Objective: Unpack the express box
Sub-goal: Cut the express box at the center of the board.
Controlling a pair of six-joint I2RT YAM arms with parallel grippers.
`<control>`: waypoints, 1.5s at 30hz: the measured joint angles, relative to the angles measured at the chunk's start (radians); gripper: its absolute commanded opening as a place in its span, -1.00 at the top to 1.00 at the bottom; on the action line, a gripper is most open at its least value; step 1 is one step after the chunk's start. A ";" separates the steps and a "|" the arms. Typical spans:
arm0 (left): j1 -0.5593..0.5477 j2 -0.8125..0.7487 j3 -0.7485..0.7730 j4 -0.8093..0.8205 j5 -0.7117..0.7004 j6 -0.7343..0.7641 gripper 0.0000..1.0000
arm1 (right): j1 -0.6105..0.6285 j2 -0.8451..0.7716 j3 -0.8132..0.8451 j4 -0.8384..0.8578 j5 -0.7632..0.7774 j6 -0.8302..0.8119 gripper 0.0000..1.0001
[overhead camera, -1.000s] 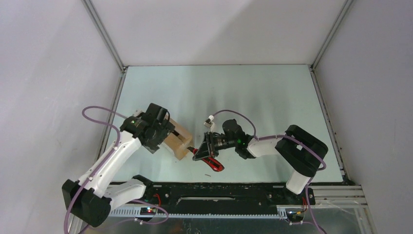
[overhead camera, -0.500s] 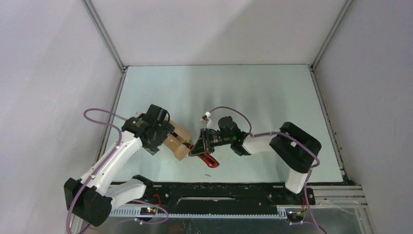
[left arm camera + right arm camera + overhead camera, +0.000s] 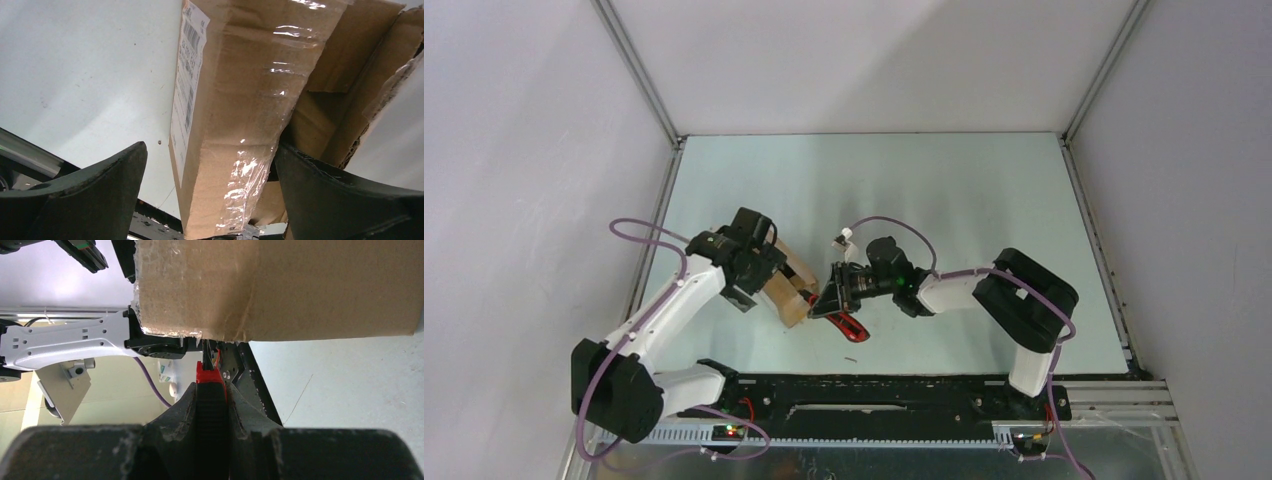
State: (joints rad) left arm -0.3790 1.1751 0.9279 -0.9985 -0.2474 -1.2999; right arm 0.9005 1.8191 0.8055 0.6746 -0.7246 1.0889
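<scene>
The express box (image 3: 788,288) is a small brown carton with clear tape and a white label, lying at the front left of the table. My left gripper (image 3: 766,272) stands open astride it. In the left wrist view the box (image 3: 235,110) sits between the fingers of that gripper (image 3: 210,148). There the right finger touches it and the left finger is apart from it. My right gripper (image 3: 832,298) is shut on a red-and-black utility knife (image 3: 851,326). In the right wrist view the knife (image 3: 209,374) points from the gripper (image 3: 211,390) up at the lower edge of the box (image 3: 300,285).
The pale table (image 3: 944,200) is bounded by white walls with metal frame rails at left (image 3: 656,215) and right (image 3: 1092,230). A black base rail (image 3: 874,388) runs along the near edge. Purple cables loop off both arms.
My right gripper has carried the knife leftward, up against the box. My left arm has shifted a little and its jaws have spread slightly wider.
</scene>
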 measured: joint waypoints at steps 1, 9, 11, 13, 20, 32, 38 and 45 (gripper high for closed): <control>0.000 0.001 0.000 0.000 0.001 0.000 -0.95 | 0.002 0.000 0.003 -0.006 0.003 -0.005 1.00; 0.001 0.000 -0.019 0.005 0.042 0.020 0.00 | 0.013 0.001 0.013 -0.024 0.014 -0.025 1.00; 0.001 -0.003 -0.019 0.000 0.044 0.028 0.19 | 0.017 0.003 0.020 -0.029 0.010 -0.025 1.00; 0.001 -0.014 -0.019 -0.001 0.044 0.035 0.34 | 0.023 0.003 0.026 -0.030 0.008 -0.025 1.00; 0.005 -0.053 -0.019 -0.002 0.046 0.054 0.82 | 0.029 0.021 0.056 -0.029 -0.025 -0.015 1.00; 0.020 -0.099 -0.029 -0.036 0.046 0.063 1.00 | 0.068 0.043 0.080 -0.029 -0.034 -0.004 1.00; 0.043 -0.100 -0.029 -0.043 0.064 0.059 0.99 | 0.074 0.043 0.080 -0.026 -0.038 -0.004 1.00; 0.046 -0.120 -0.056 -0.034 0.070 0.031 1.00 | 0.083 0.064 0.080 0.002 -0.051 0.015 1.00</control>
State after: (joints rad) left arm -0.3332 1.0554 0.8722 -1.0328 -0.1776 -1.2686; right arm 0.9836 1.8835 0.8852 0.6762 -0.7761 1.1042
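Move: The express box stands open-slit, its middle roughly 3 cm to the left hand's right, 2 cm ahead and 4 cm lower, with its left flap between the wide-open fingers. The cutter lies about 14 cm to the left hand's right and 6 cm back. The box's near end is some 4 cm left of the right hand, level fore and aft and 2 cm lower. A thin dark scrap lies about 10 cm back, 7 cm right and 9 cm below the right hand. The box's taped left flap is pinched as the left fingers close to about half, one in the slit and one outside; the left hand then keeps its grip and eases back about 2 cm. The right hand, fingers still shut on the cutter, draws back and to the left by about 4 cm, turning slightly counter-clockwise, its blade still at the box's near-end edge. ##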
